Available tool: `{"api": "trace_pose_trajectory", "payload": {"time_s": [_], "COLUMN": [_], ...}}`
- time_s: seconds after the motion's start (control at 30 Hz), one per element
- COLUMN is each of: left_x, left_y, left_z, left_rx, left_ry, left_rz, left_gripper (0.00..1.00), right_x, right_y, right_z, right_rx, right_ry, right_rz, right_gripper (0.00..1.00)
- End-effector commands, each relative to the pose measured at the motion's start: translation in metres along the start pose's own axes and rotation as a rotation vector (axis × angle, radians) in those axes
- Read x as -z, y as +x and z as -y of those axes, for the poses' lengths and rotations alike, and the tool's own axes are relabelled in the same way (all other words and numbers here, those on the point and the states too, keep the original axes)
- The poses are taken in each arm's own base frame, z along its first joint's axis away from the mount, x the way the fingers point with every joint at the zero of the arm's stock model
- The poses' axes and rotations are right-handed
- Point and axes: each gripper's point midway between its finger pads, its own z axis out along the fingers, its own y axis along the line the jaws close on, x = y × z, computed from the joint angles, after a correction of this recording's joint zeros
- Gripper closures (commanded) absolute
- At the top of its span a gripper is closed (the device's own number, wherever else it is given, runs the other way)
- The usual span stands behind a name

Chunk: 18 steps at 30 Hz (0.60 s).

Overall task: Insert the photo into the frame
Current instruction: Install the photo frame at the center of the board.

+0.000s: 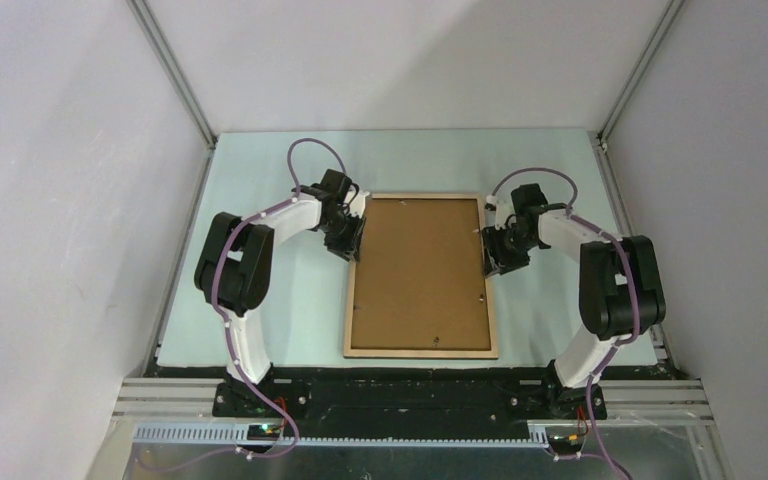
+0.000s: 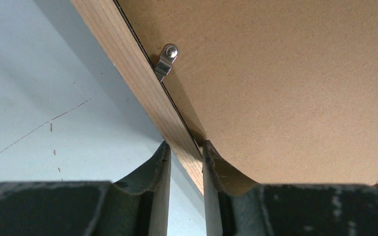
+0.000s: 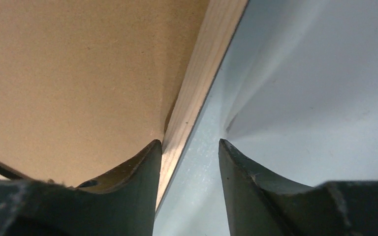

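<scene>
The frame (image 1: 420, 352) lies back-up on the table, its light wood rails around a brown backing board (image 1: 420, 270). The photo is hidden. My left gripper (image 1: 348, 240) sits at the frame's left rail a little beyond its middle, toward the far side. In the left wrist view the gripper (image 2: 186, 146) is shut across the wood rail (image 2: 128, 59), one finger outside and one on the board side. My right gripper (image 1: 495, 262) stands at the right rail. Seen from the right wrist, the gripper (image 3: 189, 142) is open. Its inner finger is at the rail (image 3: 211, 64) and its outer finger is over bare table.
A small metal turn clip (image 2: 166, 61) sits on the left rail, reaching over the backing board (image 2: 285, 83). The pale green table (image 1: 260, 300) is walled in by grey panels left, right and behind. Both arm bases stand at the near edge.
</scene>
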Motion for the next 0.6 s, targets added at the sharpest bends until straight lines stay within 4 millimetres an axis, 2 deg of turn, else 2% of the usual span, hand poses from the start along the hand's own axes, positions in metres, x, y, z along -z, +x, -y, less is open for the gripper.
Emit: {"api": "trace_pose_trajectory", "payload": {"time_s": [0.0, 0.2, 0.37, 0.57], "left_x": [-0.020, -0.018, -0.017, -0.023], "left_y": [0.005, 0.003, 0.004, 0.009], "left_z": [-0.005, -0.005, -0.008, -0.010], "left_rx": [-0.030, -0.033, -0.027, -0.004], "left_ry": [0.003, -0.003, -0.006, 0.020], "left_rz": [-0.027, -0.018, -0.019, -0.041], "left_gripper": [1.00, 1.00, 1.00, 1.00], "right_x": [-0.007, -0.012, -0.012, -0.014], "right_y": [-0.008, -0.016, -0.032, -0.071], "right_z": [-0.003, -0.005, -0.002, -0.001], "right_rx": [0.013, 0.007, 0.028, 0.046], "right_ry": [-0.023, -0.048, -0.037, -0.043], "right_rz": [0.008, 0.003, 0.022, 0.085], "right_gripper": [0.52, 0.72, 0.98, 1.00]}}
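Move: The frame's right rail lies about 1 cm to the left of the right hand and 1 cm below the point between its open fingers, level with it fore and aft. A small metal clip sits some 7 cm back and 2 cm left, and the frame's near rail has its middle about 21 cm back and 16 cm left. The left hand already has the left rail between its fingers; from it, that spot on the right rail is some 31 cm to the right and 3 cm back. The frame's right rail is taken by the right hand, which eases about 1 cm left onto it with hardly any sinking, closes its fingers from half open to nearly shut across the rail, and tilts by less than 10 degrees. Right at the end it starts forward, about half a centimetre. The left hand stays put, keeping its pinch on the left rail. ##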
